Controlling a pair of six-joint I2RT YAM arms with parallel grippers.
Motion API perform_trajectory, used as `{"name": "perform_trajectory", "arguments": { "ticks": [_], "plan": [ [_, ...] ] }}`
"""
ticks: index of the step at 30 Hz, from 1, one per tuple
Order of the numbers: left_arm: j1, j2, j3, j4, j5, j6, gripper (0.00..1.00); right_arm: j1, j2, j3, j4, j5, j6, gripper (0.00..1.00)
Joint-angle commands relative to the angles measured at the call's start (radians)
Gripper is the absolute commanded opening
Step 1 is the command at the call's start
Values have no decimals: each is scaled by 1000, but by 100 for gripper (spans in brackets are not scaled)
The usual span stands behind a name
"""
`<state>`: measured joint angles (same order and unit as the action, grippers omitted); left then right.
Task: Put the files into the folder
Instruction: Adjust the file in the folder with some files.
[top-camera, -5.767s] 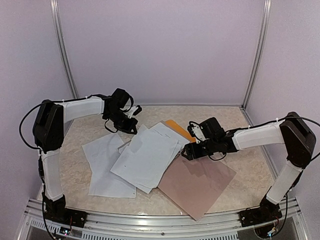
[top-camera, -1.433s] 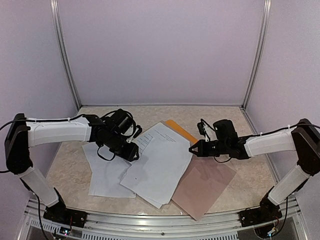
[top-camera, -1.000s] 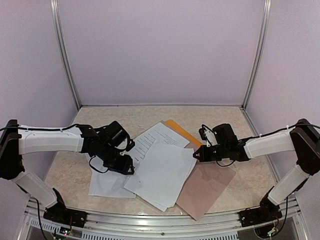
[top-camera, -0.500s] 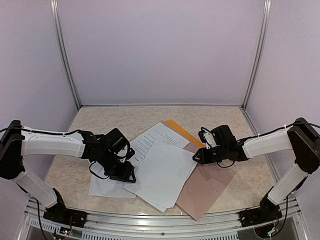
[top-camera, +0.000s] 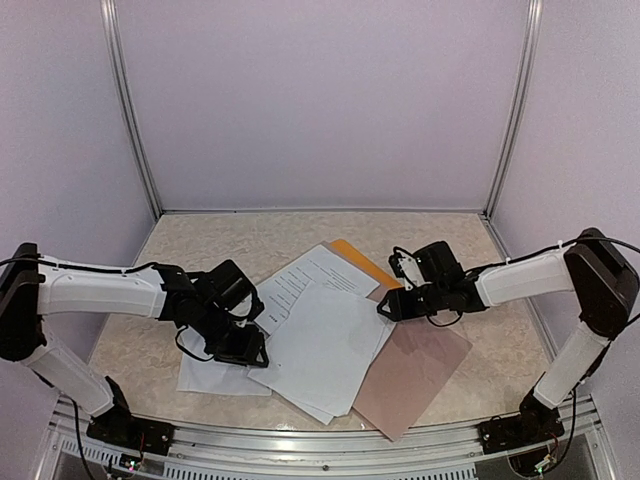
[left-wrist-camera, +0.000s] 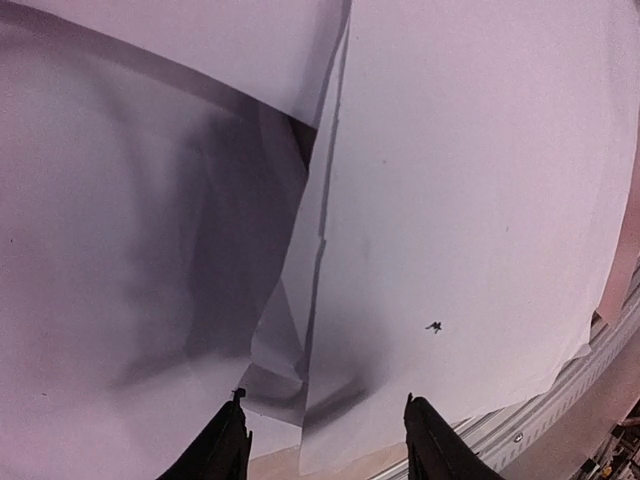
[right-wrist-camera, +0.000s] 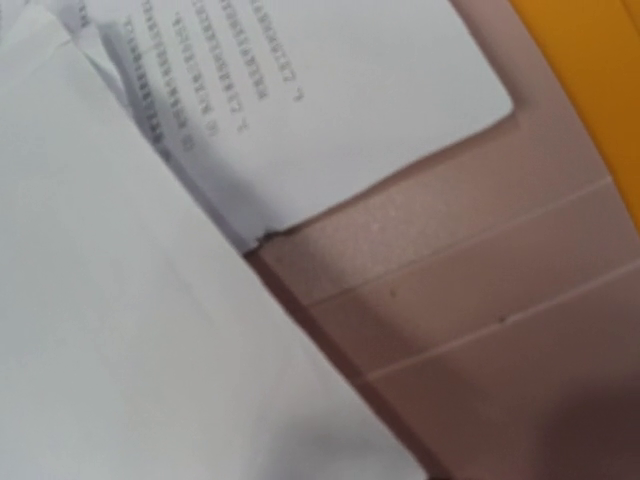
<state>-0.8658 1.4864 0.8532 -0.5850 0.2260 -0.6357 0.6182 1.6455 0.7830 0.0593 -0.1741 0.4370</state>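
The files are loose white sheets fanned over the table's middle: a blank-faced top sheet (top-camera: 322, 345), a printed one (top-camera: 305, 278) behind it, and another (top-camera: 212, 372) at the near left. The pinkish-brown folder shows from under them, beside an orange strip; the strip is also at the top right of the right wrist view (right-wrist-camera: 600, 70). My left gripper (top-camera: 246, 346) is low at the pile's left edge, its jaws open over overlapping sheets (left-wrist-camera: 450, 200) with nothing between its fingertips (left-wrist-camera: 428, 442). My right gripper (top-camera: 385, 308) is at the pile's right edge; its fingers do not show in its wrist view.
The pinkish-brown folder lies under the pile's right side and reaches toward the near right. The metal rail (top-camera: 320, 440) runs along the near table edge. Walls close in the back and both sides.
The left arm came down to the pile's left edge and the top sheets slid toward the near right. In the last second the left gripper moved nearer and the right gripper edged left.
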Motion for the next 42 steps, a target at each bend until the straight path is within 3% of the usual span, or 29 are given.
{"name": "perform_trajectory", "arguments": {
  "ticks": [1,12,20,42],
  "plan": [
    [-6,-42,-6,-40,-49,-7,52,-15,37,31,-26,17,-24,44],
    [-7,-44,4,-50,-68,6,52,-39,45,27,-16,11,-31,46],
    [-6,-35,22,-65,-79,17,52,-83,83,11,84,-118,13,43],
    [-7,-31,56,-91,-94,34,52,-111,88,-14,136,-183,52,11]
  ]
}}
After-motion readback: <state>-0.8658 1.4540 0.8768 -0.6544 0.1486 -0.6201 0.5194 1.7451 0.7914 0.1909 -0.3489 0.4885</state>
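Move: From the right gripper, the file's far right corner is almost directly beneath, 1 cm or so ahead and to the left and about 2 cm down. The printed sheet lies some 9 cm farther out and 14 cm left; the orange folder's showing strip is roughly 14 cm ahead and 4 cm left; the pink folder's bare part is about 15 cm back and 6 cm right. The left gripper has that same corner some 12 cm ahead and 27 cm to its right. Ease the right gripper about 2 cm forward and 1 cm down over the file's far right corner, letting it drift slightly right and then back left. Late in this, roll its left side up some 8 degrees and close the fingers from not quite half open to nearly shut, at the paper's edge. Let the left gripper, still half open, back off about 1 cm leftward and up near the file's left edge. ##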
